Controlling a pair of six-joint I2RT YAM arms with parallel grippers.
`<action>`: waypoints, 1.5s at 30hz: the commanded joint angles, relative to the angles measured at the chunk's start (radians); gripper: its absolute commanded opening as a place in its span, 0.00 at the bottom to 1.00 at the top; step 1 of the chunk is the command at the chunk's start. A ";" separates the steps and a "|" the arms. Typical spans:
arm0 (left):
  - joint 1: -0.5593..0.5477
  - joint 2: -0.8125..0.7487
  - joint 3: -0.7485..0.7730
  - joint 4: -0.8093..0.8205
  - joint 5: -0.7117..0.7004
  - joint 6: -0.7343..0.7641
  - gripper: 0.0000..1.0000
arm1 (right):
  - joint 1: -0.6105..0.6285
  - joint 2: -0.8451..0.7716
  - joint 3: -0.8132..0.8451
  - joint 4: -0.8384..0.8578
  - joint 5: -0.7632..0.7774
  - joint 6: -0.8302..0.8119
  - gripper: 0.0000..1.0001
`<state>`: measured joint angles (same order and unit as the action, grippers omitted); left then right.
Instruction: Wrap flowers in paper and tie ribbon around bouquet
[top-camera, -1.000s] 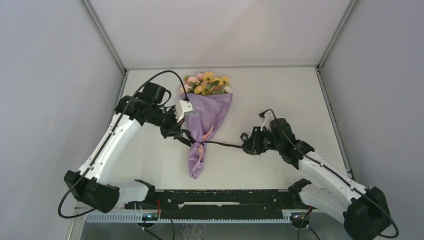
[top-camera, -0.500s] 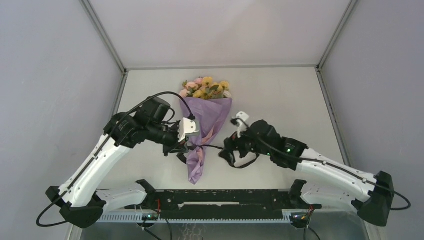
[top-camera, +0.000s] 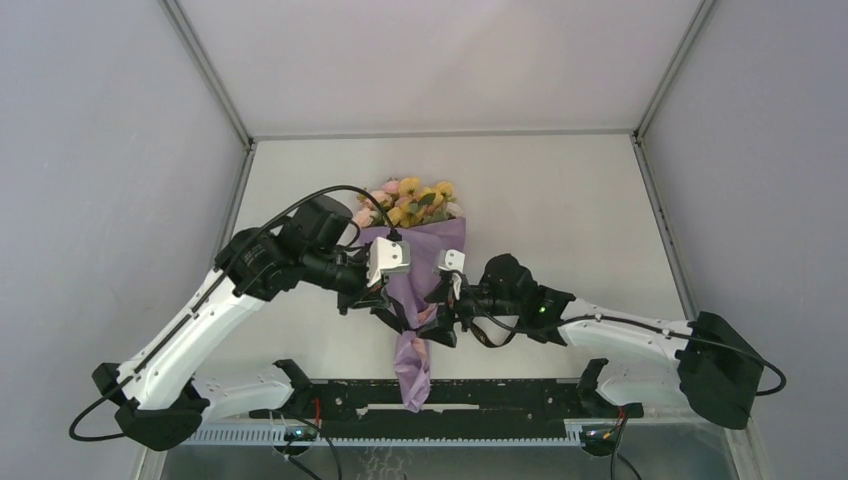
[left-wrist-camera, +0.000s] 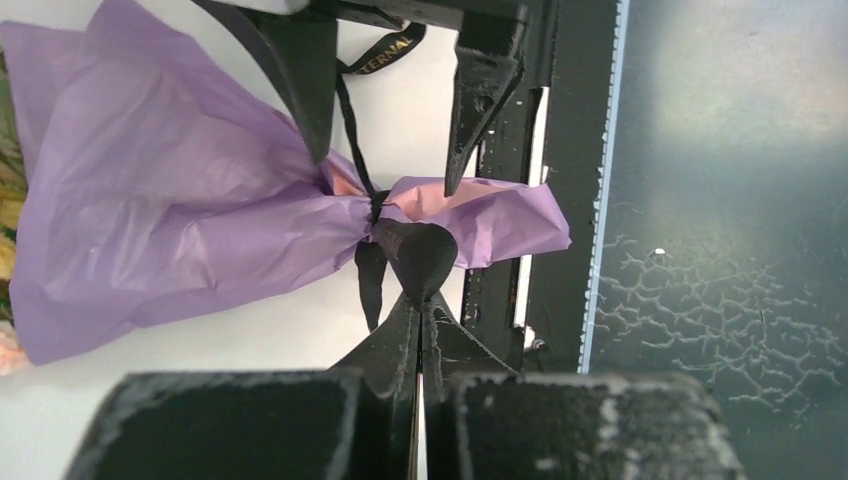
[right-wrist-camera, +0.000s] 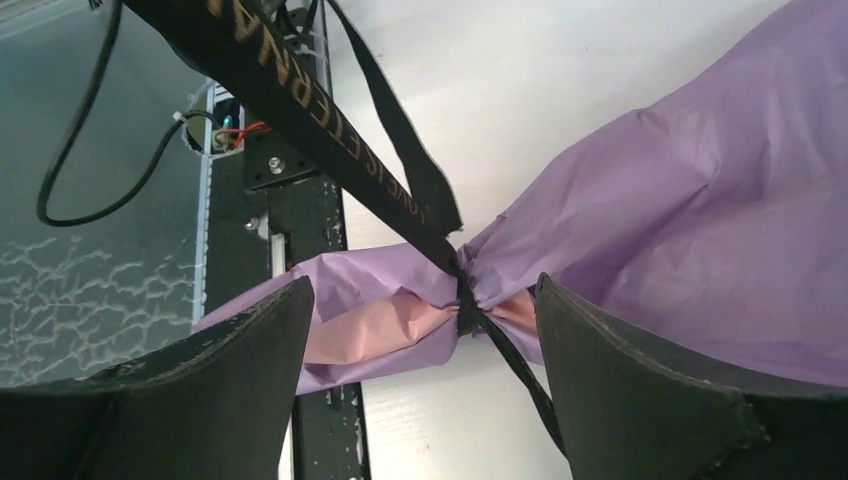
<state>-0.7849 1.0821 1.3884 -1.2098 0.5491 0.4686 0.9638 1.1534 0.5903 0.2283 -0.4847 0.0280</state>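
Observation:
The bouquet lies along the table with its flowers (top-camera: 410, 198) at the far end and the lilac paper (top-camera: 425, 250) tapering to a tail (top-camera: 412, 372) that reaches over the near rail. The black ribbon (right-wrist-camera: 290, 110) is knotted round the pinched neck (right-wrist-camera: 465, 300) of the cone. My left gripper (left-wrist-camera: 421, 300) is shut on a fold of the ribbon (left-wrist-camera: 420, 255) right at the knot. My right gripper (right-wrist-camera: 425, 285) is open, its fingers (left-wrist-camera: 300, 90) standing either side of the neck without touching it. In the top view both grippers (top-camera: 385, 303) (top-camera: 438, 318) meet at the neck.
A black rail (top-camera: 500, 395) runs along the near edge under the paper tail. Grey walls with metal frame posts (top-camera: 665, 85) close in the white table (top-camera: 560, 200) on three sides. A black cable (top-camera: 320, 195) loops over the left arm.
My right gripper let go of the ribbon end, opened and swung left to the bouquet's neck. The left arm pulled the bouquet toward the near edge, its tail now over the rail.

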 joint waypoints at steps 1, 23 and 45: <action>0.034 -0.001 0.022 0.044 -0.053 -0.052 0.00 | 0.001 0.076 0.000 0.221 -0.032 -0.022 0.88; 0.106 -0.046 -0.066 0.069 0.026 -0.154 0.00 | 0.036 0.309 0.034 0.446 0.026 0.100 0.41; 0.234 -0.131 -0.458 0.255 -0.079 -0.059 0.66 | 0.027 0.258 0.048 0.305 0.111 0.247 0.00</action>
<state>-0.5838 0.9695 1.0645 -1.0348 0.5484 0.3092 1.0031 1.4612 0.5995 0.5926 -0.4400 0.1951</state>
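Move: The left hand holds the ribbon's end. The stretch of ribbon that the right hand will pinch hangs about 5 cm to the right hand's left, 3 cm below and straight ahead at 0. From the left hand that stretch is about 9 cm below, 2 cm right and 1 cm ahead. From the right hand, the knot is some 5 cm left, 1 cm ahead and 9 cm below, and the paper tail 7 cm back, 5 cm left and 10 cm below. The right hand goes 5 cm left and down, pinching the ribbon; the left opens, sinking about 6 cm. ##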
